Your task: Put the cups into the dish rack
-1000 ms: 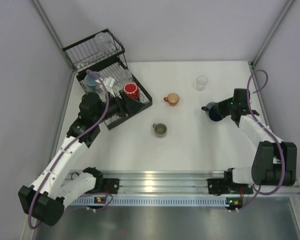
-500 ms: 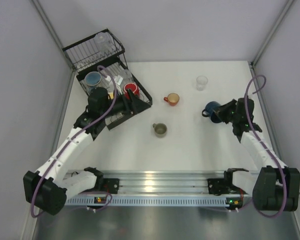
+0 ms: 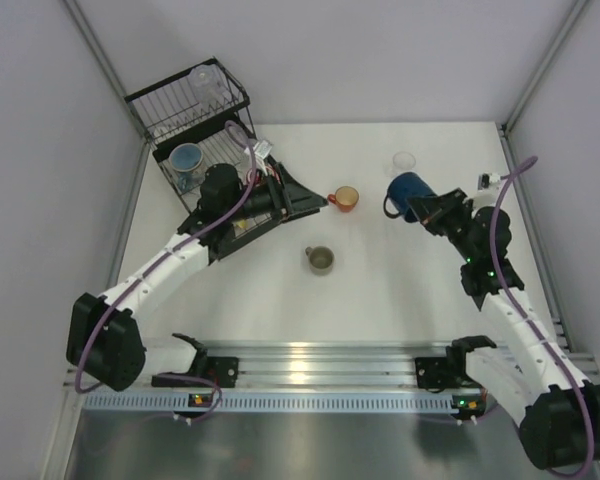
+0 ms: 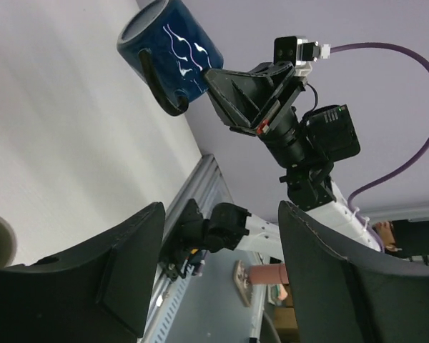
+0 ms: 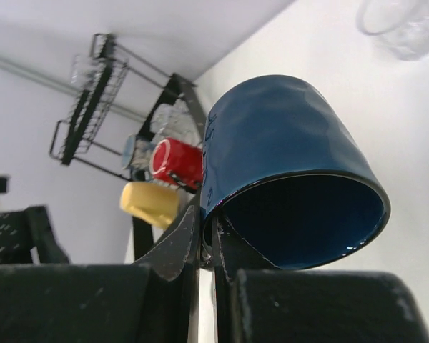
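My right gripper (image 3: 427, 205) is shut on the wall of a dark blue mug (image 3: 408, 192), one finger inside the rim, and holds it tilted above the table. The same mug (image 5: 286, 164) fills the right wrist view, above my right gripper (image 5: 207, 230). My left gripper (image 3: 302, 192) stands open and empty at the right edge of the black dish rack (image 3: 195, 125), pointing at the blue mug (image 4: 168, 53). The rack holds a light blue cup (image 3: 186, 160), a red cup (image 5: 177, 163) and a yellow cup (image 5: 150, 204). An orange-red cup (image 3: 344, 198) and an olive-grey mug (image 3: 320, 260) stand on the table.
A clear tumbler (image 3: 404, 162) stands on the table just behind the held mug. Another clear tumbler (image 3: 202, 78) sits in the rack's taller basket. Grey walls close in left, right and behind. The metal base rail (image 3: 310, 365) runs along the near edge.
My right arm has lifted the blue mug and carried it left toward the table's middle. My left arm has swung right across the rack, now covering the red cup from above.
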Robot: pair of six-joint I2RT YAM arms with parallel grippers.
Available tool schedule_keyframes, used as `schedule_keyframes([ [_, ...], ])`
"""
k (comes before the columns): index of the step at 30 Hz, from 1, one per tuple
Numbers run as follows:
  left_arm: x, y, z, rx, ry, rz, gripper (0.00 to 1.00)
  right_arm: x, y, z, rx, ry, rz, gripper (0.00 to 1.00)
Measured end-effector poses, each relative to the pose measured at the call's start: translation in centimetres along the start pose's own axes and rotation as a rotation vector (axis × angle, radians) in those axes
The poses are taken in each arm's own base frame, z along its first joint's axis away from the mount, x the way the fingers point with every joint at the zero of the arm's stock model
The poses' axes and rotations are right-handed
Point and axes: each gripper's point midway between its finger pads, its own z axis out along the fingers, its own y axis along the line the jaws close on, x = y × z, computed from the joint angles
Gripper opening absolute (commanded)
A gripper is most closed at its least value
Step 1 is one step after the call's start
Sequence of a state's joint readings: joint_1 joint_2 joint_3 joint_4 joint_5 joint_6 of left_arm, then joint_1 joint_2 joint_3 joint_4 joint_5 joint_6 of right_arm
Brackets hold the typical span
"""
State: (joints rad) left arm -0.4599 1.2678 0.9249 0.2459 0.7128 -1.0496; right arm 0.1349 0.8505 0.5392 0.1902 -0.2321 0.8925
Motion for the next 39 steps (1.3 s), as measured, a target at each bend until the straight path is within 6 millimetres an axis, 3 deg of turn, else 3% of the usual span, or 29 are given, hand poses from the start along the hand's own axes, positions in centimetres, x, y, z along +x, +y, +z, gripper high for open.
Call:
schedule_keyframes([
  [6,0.2,-0.6,2.0,0.056,0.078,-0.071,0.69,0.9,5.6,-0.2,-0.181,0.024,-0.057,0.00],
  [13,1.2,-1.2,3.2,0.088,0.145,-0.089,0.69,1.2,9.8,-0.9,-0.336,0.015,-0.091,0.00],
  [18,2.3,-2.1,4.2,0.118,0.189,-0.072,0.68,2.2,11.9,-1.5,-0.408,0.036,-0.096,0.00],
  [27,3.0,-1.0,5.1,0.106,0.212,-0.066,0.62,4.1,13.7,-1.9,-0.458,0.079,-0.101,0.00],
  [31,3.0,-1.5,5.2,0.119,0.219,-0.057,0.53,4.9,14.3,-1.8,-0.471,0.093,-0.105,0.00],
  [39,2.1,-2.1,5.1,0.139,0.190,-0.107,0.00,4.6,15.4,-2.0,-0.507,0.055,-0.123,0.00],
])
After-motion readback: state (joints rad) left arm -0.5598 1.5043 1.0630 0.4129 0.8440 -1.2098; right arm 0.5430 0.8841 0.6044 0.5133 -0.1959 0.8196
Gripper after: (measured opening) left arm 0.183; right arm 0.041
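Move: Off to the left hand's right by about 22 cm, some 9 cm farther out and 10 cm lower, is the dark blue cup, handle towards that hand. The small orange cup stands on the table about 15 cm ahead, 9 cm right; the grey cup 2 cm back, 3 cm right, both roughly 25 cm below. From the right hand, the left gripper waits 24 cm left, 5 cm back and 6 cm higher; the blue cup's middle is 4 cm ahead, 2 cm left and 4 cm below. Bringing the dark blue cup across to the left gripper, the right hand keeps its pinch on the rim and goes about 12 cm left, 10 cm up and somewhat back, turning some 20 degrees counter-clockwise and tipping its fingers up. The left hand reaches 6 cm right to meet the cup, turning slightly clockwise, then stays there and closes its wide-open fingers on the handle. ##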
